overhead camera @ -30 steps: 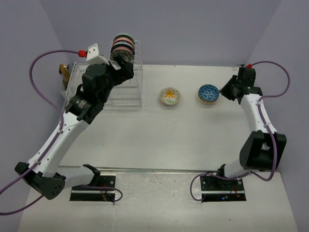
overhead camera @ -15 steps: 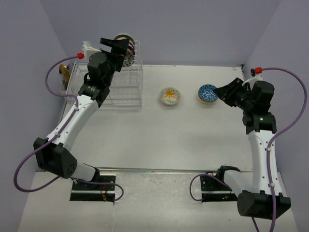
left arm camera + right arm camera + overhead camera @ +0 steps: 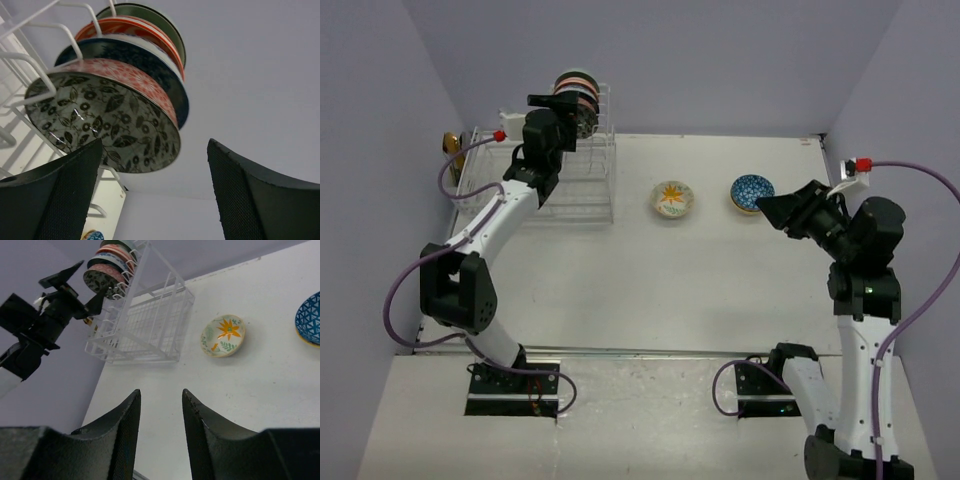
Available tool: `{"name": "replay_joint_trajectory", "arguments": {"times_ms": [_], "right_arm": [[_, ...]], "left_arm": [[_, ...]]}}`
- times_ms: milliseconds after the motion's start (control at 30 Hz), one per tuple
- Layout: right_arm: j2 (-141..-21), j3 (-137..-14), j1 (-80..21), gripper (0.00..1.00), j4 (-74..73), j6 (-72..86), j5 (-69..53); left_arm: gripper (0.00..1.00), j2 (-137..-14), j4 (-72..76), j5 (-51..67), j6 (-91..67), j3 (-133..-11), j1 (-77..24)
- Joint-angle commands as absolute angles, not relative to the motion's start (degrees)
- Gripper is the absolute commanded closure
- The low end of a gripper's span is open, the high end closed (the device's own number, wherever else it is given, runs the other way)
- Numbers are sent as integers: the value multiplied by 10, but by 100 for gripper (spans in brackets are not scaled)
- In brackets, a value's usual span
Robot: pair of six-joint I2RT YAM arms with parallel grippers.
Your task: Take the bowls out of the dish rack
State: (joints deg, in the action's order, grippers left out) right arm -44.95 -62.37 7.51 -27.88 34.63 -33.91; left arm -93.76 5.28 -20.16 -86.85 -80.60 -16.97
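Note:
The white wire dish rack (image 3: 570,178) stands at the table's far left. Several bowls (image 3: 576,92) sit on edge in its tall tower. My left gripper (image 3: 565,105) hovers open beside them. In the left wrist view the nearest bowl, black and grey with leaves (image 3: 105,125), hangs just above and left of the gripper's (image 3: 154,145) empty gap. A cream bowl with an orange flower (image 3: 673,199) and a blue patterned bowl (image 3: 752,192) rest upright on the table. My right gripper (image 3: 770,210) is raised, open and empty, near the blue bowl, and in its own view (image 3: 160,392) it faces the rack (image 3: 145,325).
A small golden-brown object (image 3: 451,143) sits at the rack's far left end. The left arm (image 3: 45,320) reaches up along the rack's left side. Purple walls close in behind and on both sides. The cream bowl (image 3: 223,335) and blue bowl (image 3: 309,320) lie right of the rack.
My left arm has stretched back and down, bringing its gripper level with the bowls in the tower. My right arm has pulled back and risen from the blue bowl, its jaws spreading a little.

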Motion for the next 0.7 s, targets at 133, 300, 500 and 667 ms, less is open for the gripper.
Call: {"name": "replay_joint_trajectory", "arguments": {"times_ms": [133,300,500,667], "right_arm": [[-410,-635,76,59,-270,351,-384],[-413,-618,76,59,-257,352,-388],[-410,-613,76,59,-250,352,-386],[-408,-612,76,59,-250,351,-385]], "left_arm": [[20,-967,135,-218,-882,-829,-152],[30,-984,136,-221,-873,-844,-151],[53,-977,135,-223,-889,-817,-151],[74,-967,135,-229,-897,-797,-151]]}}
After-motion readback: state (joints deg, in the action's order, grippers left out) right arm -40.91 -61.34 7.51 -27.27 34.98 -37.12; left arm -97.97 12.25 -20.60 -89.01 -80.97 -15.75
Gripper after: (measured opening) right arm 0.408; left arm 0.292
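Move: The left hand is at the rack with its fingers wide. The gray floral bowl, nearest in the row, has its middle about 3 cm ahead, 2 cm to the right and 7 cm below. At about the same height, the pink-patterned bowl stands close behind it, 6 cm ahead and 2 cm right of the hand; the green bowl ends the row some 13 cm ahead and 2 cm right. For the right hand, the gray floral bowl is roughly 29 cm ahead, 46 cm left and 8 cm lower. The left hand eases forward about 2 cm to the upper rim of the gray floral bowl, dipping roughly 1.5 cm on the way and coming back up almost as much, then holds its place with hardly any wrist turn while the fingers close from nearly wide open to under a third, one pad on the bowl's near face and the other just past the rim. The empty right hand draws back some 2 cm and up 1 cm, away from the blue bowl on the table, and stops there with its fingers unchanged. ##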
